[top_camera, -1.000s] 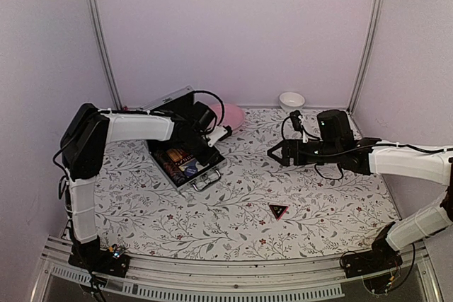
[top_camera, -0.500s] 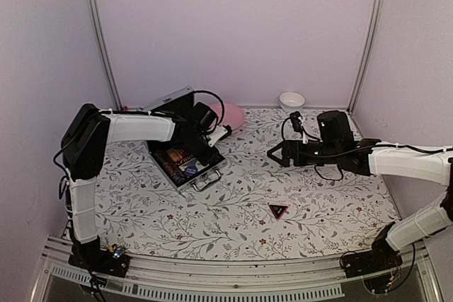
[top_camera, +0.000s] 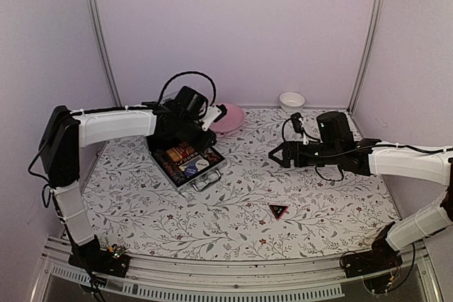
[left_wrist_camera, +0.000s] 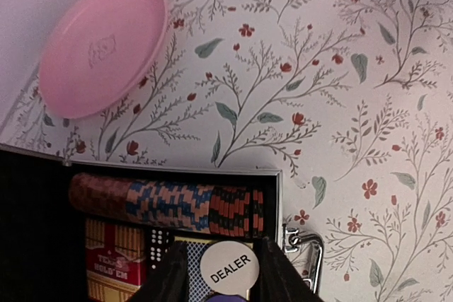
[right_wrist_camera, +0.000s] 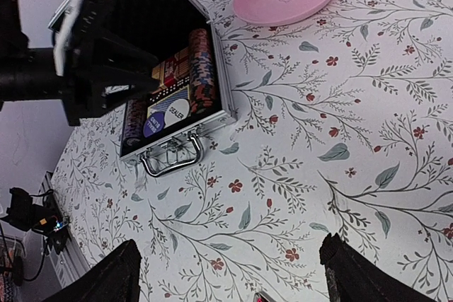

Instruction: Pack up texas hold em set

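The silver case (top_camera: 190, 165) of the texas hold em set lies open at the left rear, lid (right_wrist_camera: 141, 5) raised and metal handle (right_wrist_camera: 172, 163) facing the near side. Inside are a row of chips (left_wrist_camera: 170, 204), a red card deck (left_wrist_camera: 113, 263), dice (left_wrist_camera: 157, 249) and a white DEALER button (left_wrist_camera: 227, 265). My left gripper (left_wrist_camera: 222, 247) hovers over the case (left_wrist_camera: 279, 196), jaws apart either side of the button, which lies loose below. My right gripper (top_camera: 274, 153) stands wide open and empty above the table's middle. The black-and-red triangle (top_camera: 278, 211) lies on the cloth nearer the front.
A pink plate (top_camera: 229, 117) rests behind the case by the back wall, and a small white bowl (top_camera: 291, 100) stands at the back right. The left arm (right_wrist_camera: 64, 76) reaches over the case's lid. Flowered cloth (top_camera: 233, 196) covers the table.
My left gripper has gone from shut to open and risen from inside the case, the arm swinging up and back. The right arm has not moved.
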### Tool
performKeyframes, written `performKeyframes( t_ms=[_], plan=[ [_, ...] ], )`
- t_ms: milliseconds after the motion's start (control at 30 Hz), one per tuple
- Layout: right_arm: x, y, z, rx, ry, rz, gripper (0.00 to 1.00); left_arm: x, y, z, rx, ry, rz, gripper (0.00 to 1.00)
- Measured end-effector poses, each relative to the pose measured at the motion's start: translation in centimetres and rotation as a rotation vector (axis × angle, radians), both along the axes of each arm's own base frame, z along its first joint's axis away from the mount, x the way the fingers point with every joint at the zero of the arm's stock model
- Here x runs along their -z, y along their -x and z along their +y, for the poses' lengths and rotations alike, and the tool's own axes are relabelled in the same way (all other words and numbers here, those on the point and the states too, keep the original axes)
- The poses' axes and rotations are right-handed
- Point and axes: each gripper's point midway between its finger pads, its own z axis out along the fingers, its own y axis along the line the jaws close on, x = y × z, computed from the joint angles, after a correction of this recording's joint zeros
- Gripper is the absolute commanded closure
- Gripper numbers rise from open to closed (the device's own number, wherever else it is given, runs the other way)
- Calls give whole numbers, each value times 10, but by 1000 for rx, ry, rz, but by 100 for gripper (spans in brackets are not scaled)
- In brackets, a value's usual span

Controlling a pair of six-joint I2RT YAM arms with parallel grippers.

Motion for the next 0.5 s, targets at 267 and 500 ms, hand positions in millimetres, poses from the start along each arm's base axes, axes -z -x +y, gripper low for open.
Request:
performKeyframes(
  t_ms=[267, 500],
  plan=[
    [28, 3, -16, 49, 133, 81, 12, -129, 8, 2, 19, 225, -199, 37],
    [61, 37, -20, 81, 278, 205, 13, -173, -4, 82, -125, 375, -238, 26]
  ],
)
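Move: Behind and below the right hand lies the triangular all-in marker, about 7 cm back, 2 cm right and 16 cm down; the case's handle is some 18 cm left and 3 cm ahead of that hand. The left hand hovers about 7 cm over the dealer button, which is 1 cm back; the open lid's middle stands about 9 cm ahead and 11 cm left, and the pink plate 19 cm ahead, 4 cm right. Climbing clear of the case, the empty left hand rises some 17 cm, only swinging about 8 cm left near the end, while its fingers open wider and the wrist tilts up about 25 degrees. The right hand, fingers still wide open, sinks about 6 cm towards the triangular marker, then also draws back 4 cm and slightly right, tipping its fingers down about 20 degrees. ##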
